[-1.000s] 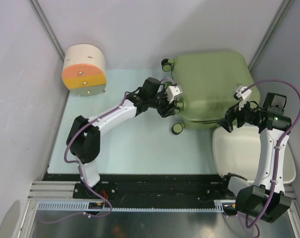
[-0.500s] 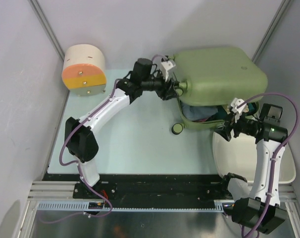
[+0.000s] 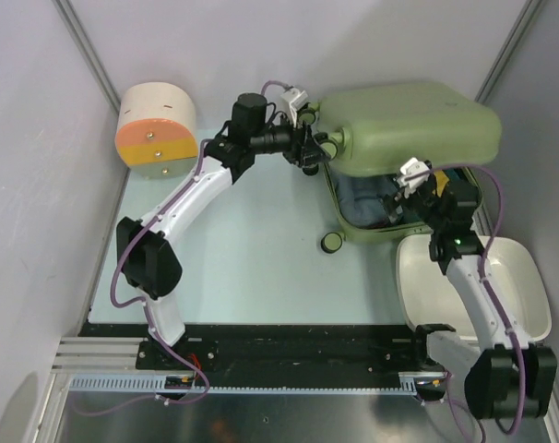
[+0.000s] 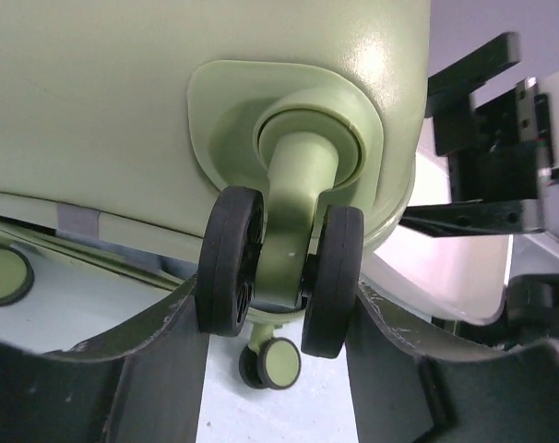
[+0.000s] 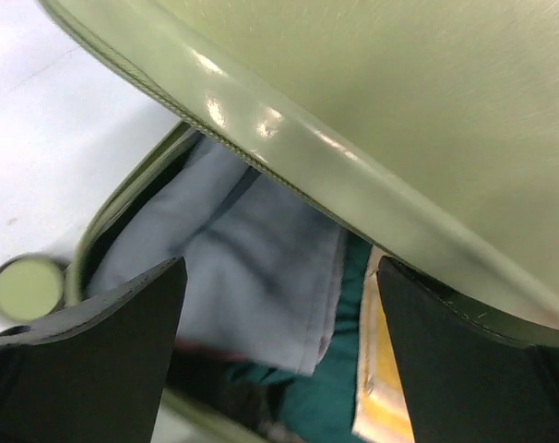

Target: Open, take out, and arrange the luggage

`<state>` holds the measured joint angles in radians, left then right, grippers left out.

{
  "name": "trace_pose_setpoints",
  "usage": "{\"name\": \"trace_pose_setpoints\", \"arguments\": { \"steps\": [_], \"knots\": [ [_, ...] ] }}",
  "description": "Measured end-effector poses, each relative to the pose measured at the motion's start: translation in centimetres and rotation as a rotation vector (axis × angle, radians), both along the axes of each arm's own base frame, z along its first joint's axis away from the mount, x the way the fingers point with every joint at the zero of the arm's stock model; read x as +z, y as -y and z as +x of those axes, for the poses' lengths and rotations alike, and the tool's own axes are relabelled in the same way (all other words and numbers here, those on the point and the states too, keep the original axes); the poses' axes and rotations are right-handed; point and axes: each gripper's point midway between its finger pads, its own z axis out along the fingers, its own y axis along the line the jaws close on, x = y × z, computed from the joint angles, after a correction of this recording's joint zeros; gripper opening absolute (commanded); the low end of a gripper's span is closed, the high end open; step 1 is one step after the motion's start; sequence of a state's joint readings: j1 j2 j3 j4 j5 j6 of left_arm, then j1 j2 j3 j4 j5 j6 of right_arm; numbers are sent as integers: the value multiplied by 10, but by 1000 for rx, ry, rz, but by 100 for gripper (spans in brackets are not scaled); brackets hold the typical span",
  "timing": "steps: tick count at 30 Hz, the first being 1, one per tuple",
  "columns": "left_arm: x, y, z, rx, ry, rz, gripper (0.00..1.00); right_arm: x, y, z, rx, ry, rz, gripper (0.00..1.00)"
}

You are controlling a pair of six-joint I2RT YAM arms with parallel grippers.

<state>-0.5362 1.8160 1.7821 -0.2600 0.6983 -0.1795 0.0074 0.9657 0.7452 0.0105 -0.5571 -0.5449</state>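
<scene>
The pale green luggage lies at the back right with its lid raised. My left gripper is shut on the lid's twin black caster wheel, a finger pressing each side, and holds the lid up. My right gripper is open just under the lid's edge, over the open lower half. Between its fingers show a light blue cloth, a teal cloth and a cream-yellow item; it touches none of them.
A white oval basin sits beneath my right arm, near the luggage's front edge. A cream-and-orange drum container stands at the back left. A green wheel of the lower shell sticks out at its front left corner.
The left gripper has lifted the wheel and the lid up and back, opening the luggage. The right arm has swung left and back, bringing its gripper under the lid over the clothes.
</scene>
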Motion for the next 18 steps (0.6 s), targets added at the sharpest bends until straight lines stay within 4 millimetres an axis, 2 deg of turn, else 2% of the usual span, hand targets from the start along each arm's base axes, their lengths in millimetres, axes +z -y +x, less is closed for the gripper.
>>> {"name": "trace_pose_setpoints", "arguments": {
  "steps": [2, 3, 4, 5, 6, 9, 12, 16, 18],
  "knots": [
    [9, -1, 7, 17, 12, -24, 55, 4, -2, 21, -47, 42, 7, 90],
    [13, -3, 10, 28, 15, -35, 69, 4, -3, 31, -71, 61, 9, 90],
    [15, -5, 13, 36, 15, -43, 72, 7, -4, 39, -88, 80, 12, 90],
    [18, -7, 15, 49, 9, -54, 82, 10, -4, 48, -109, 99, 15, 90],
    [20, -10, 19, 68, -1, -63, 87, 14, -3, 58, -136, 119, 20, 90],
    [27, -33, 31, 166, -28, -89, 96, 37, 4, 87, -210, 185, 42, 90],
    [30, -68, 46, 328, -60, -109, 98, 74, 9, 115, -260, 295, 75, 91],
    [15, -119, 67, 595, -128, -126, 99, 115, 9, 144, -293, 419, 113, 93],
    [1, -132, 74, 682, -166, -123, 99, 125, 7, 155, -297, 459, 123, 94]
  ]
}}
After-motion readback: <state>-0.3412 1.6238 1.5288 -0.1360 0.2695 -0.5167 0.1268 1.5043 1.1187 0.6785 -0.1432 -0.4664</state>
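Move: Under and just short of the half-open lid, the right hand has the lid's front rim about 5 cm ahead, 3 cm to its right and 5 cm up; below lie the grey cloth, some 5 cm left and 2 cm ahead, and the yellow cloth, about 7 cm right and 8 cm ahead. The left hand already grips the lid's near wheel; the lid's far wheel is about 12 cm ahead of it, 3 cm left and lower. Driving forward about 15 cm and then increasingly up, some 12 cm, the right hand pushes in beneath the lid's rim with open fingers, tipping them up and turning slightly clockwise, to bear the lid up and back. The left hand first eases the wheel slightly forward and up, then opens, lets go and swings left and forward, clear of the suitcase, turning about 40 degrees counter-clockwise. ##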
